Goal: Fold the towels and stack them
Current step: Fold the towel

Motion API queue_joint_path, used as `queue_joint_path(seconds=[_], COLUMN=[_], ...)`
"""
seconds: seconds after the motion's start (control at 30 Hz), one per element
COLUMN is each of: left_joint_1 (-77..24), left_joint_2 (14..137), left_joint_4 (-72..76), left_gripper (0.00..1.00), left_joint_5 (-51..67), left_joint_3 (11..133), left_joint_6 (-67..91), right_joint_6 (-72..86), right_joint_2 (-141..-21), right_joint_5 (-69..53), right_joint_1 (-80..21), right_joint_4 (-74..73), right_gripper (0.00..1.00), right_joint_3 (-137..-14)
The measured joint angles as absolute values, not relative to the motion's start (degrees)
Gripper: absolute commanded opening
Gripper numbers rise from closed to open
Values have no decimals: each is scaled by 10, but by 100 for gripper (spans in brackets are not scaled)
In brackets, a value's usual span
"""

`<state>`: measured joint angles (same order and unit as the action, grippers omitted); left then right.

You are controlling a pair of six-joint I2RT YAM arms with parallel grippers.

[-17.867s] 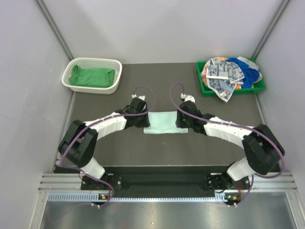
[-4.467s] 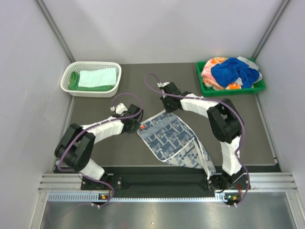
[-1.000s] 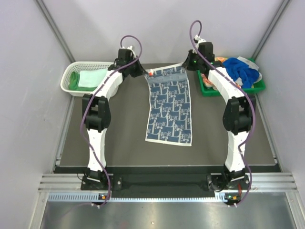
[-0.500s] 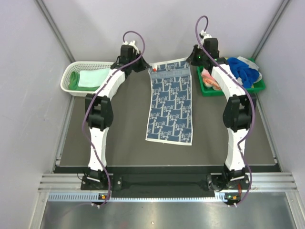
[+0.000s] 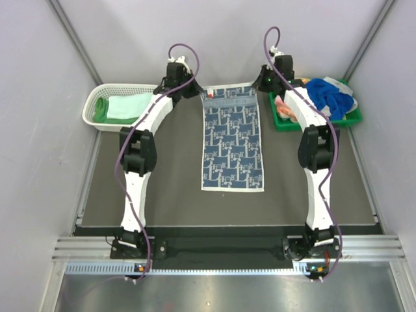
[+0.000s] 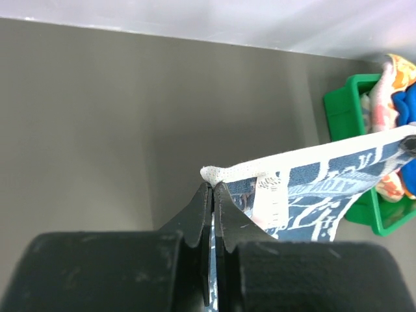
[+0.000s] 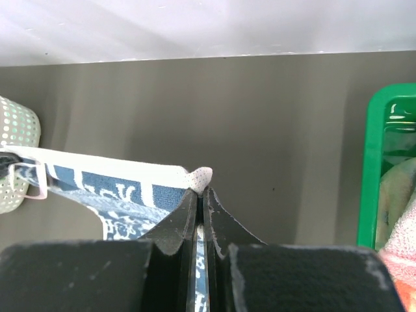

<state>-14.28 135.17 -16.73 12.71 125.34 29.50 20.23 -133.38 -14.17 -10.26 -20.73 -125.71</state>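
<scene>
A grey-blue towel with a white print lies stretched lengthwise down the middle of the table. My left gripper (image 5: 204, 93) is shut on its far left corner (image 6: 218, 174). On the far right corner (image 7: 198, 176) my right gripper (image 5: 257, 86) is shut too, and the far edge hangs taut between them, lifted off the table. A folded pale mint towel (image 5: 129, 105) rests on a bright green one (image 5: 99, 112) in the basket. The royal blue towel (image 5: 330, 95) and an orange-pink print towel (image 5: 286, 107) lie crumpled in the tray.
The white mesh basket (image 5: 123, 87) stands at the far left, the green plastic tray (image 5: 316, 121) at the far right. Grey walls close in the table at the back and both sides. Both arms reach far out along the towel's sides.
Both grippers have pulled the far edge further back and straightened it. The near end slid up the table, and the towel now lies square instead of slanted.
</scene>
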Motion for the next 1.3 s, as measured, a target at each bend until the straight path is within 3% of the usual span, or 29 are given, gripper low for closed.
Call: queue_joint_path(seconds=[0.23,0.9,1.3], left_joint_1=[-143,-228,-267], left_joint_2=[1347,1037,948], left_joint_4=[-155,-66,-47], left_gripper=[0,0,0], left_joint_5=[129,88,68], left_joint_3=[1233,775,611], left_joint_6=[289,269,281], right_joint_6=[207,244,278], right_joint_2=[-1304,-913,-774], right_joint_5=[-143,-149,-136], right_joint_1=[-102,-108,-139], right_joint_4=[-189,-68,-21], right_gripper=[0,0,0], right_joint_3=[-1203,-643,-445])
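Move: The near edge of the blue towel, where both hands are taking its far corners, lies about 39 cm back and 15 cm right of the left hand, some 15 cm below it. From the right hand, that edge is roughly 38 cm back, 9 cm left and 15 cm lower. The white basket stands around 33 cm left of the left hand and 2 cm back; the green bin, 28 cm right of the right hand and 2 cm back. Both closed hands keep the towel's far corners and draw them back some 25 cm, sinking about 7 cm. ##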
